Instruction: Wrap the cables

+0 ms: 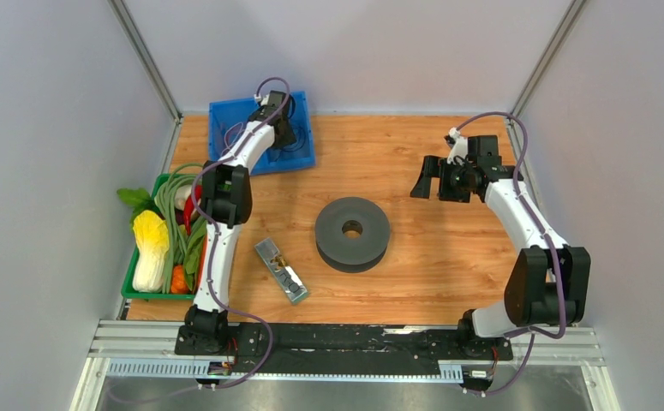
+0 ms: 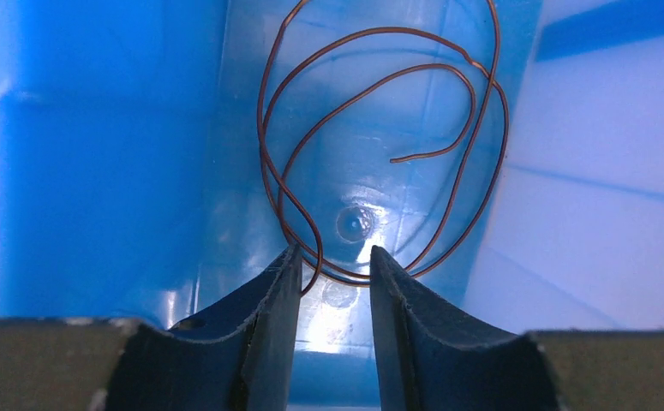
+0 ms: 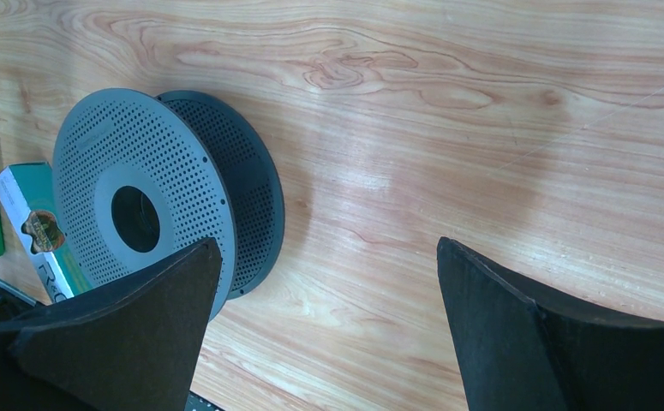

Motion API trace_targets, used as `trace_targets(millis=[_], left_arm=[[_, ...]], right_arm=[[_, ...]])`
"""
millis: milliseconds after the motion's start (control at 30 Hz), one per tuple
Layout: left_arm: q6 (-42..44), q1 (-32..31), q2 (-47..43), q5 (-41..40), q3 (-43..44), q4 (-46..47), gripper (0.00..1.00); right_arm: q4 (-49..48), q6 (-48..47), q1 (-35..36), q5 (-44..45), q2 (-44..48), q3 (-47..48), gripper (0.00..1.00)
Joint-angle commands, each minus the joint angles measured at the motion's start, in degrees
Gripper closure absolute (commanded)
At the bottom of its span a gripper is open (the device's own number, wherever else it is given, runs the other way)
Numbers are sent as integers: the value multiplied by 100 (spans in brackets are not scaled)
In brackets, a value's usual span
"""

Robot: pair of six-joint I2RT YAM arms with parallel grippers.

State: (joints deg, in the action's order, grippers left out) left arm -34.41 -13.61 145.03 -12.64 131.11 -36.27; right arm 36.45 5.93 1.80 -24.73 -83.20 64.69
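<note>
The cable [image 2: 414, 157] is a thin dark wire lying in loose loops on the floor of the blue bin [image 1: 307, 128]. My left gripper [image 1: 281, 128] reaches down into that bin. In the left wrist view it [image 2: 334, 253] is open by a narrow gap, and the lowest loops of the wire cross between its fingertips without being pinched. The grey perforated spool [image 1: 332, 231] lies flat at the table's middle, and it also shows in the right wrist view [image 3: 80, 171]. My right gripper [image 1: 435, 184] is wide open and empty above bare wood to the right of the spool [image 3: 326, 244].
A green basket [image 1: 128, 282] of vegetables stands at the left edge. A small printed box [image 1: 281, 270] lies on the table in front of the spool's left side, also seen from the right wrist [image 3: 28, 214]. Grey walls enclose the table.
</note>
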Motion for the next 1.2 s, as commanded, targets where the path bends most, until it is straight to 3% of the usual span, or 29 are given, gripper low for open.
trace_targets(millis=[0, 200, 367, 400, 633, 900, 1033, 1167], left_arm=[[-452, 156, 25, 25, 179, -424, 60], [-479, 244, 78, 305, 178, -434, 67], [83, 209, 87, 202, 459, -214, 98], [214, 201, 43, 88, 468, -135, 100], [909, 130, -405, 16, 267, 330, 100], [1911, -204, -1819, 42, -998, 1402, 100], [2289, -195, -2461, 113, -939, 1229, 100], [2755, -204, -3155, 691, -885, 947, 100]], right_arm=[[-24, -5, 22, 126, -82, 246, 0], [29, 4, 22, 144, -258, 352, 0], [64, -4, 22, 47, -320, 369, 0], [64, -13, 13, 47, -302, 361, 0], [3, -22, 13, 3, -206, 264, 0], [82, -154, 13, -426, -135, 387, 0], [161, -329, 13, -699, 14, 510, 0], [292, -549, 4, -910, 207, 633, 0]])
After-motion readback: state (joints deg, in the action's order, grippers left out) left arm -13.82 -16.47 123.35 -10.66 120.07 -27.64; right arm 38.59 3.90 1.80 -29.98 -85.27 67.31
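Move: The half-open left hand is already inside the blue box's right compartment; the dark cable's coil is centred about 3 cm ahead, 1 cm right and 2 cm below, one strand nearly between the fingertips. The red and white cables lie about 15 cm left, level fore and aft, 2 cm below. The grey spool stands some 34 cm back and 24 cm right. From the right hand the dark cable is roughly 30 cm ahead, 47 cm left, 11 cm below. Left hand dips slightly, pinches the dark cable, then lifts about 17 cm, tilting up some 20 degrees. ##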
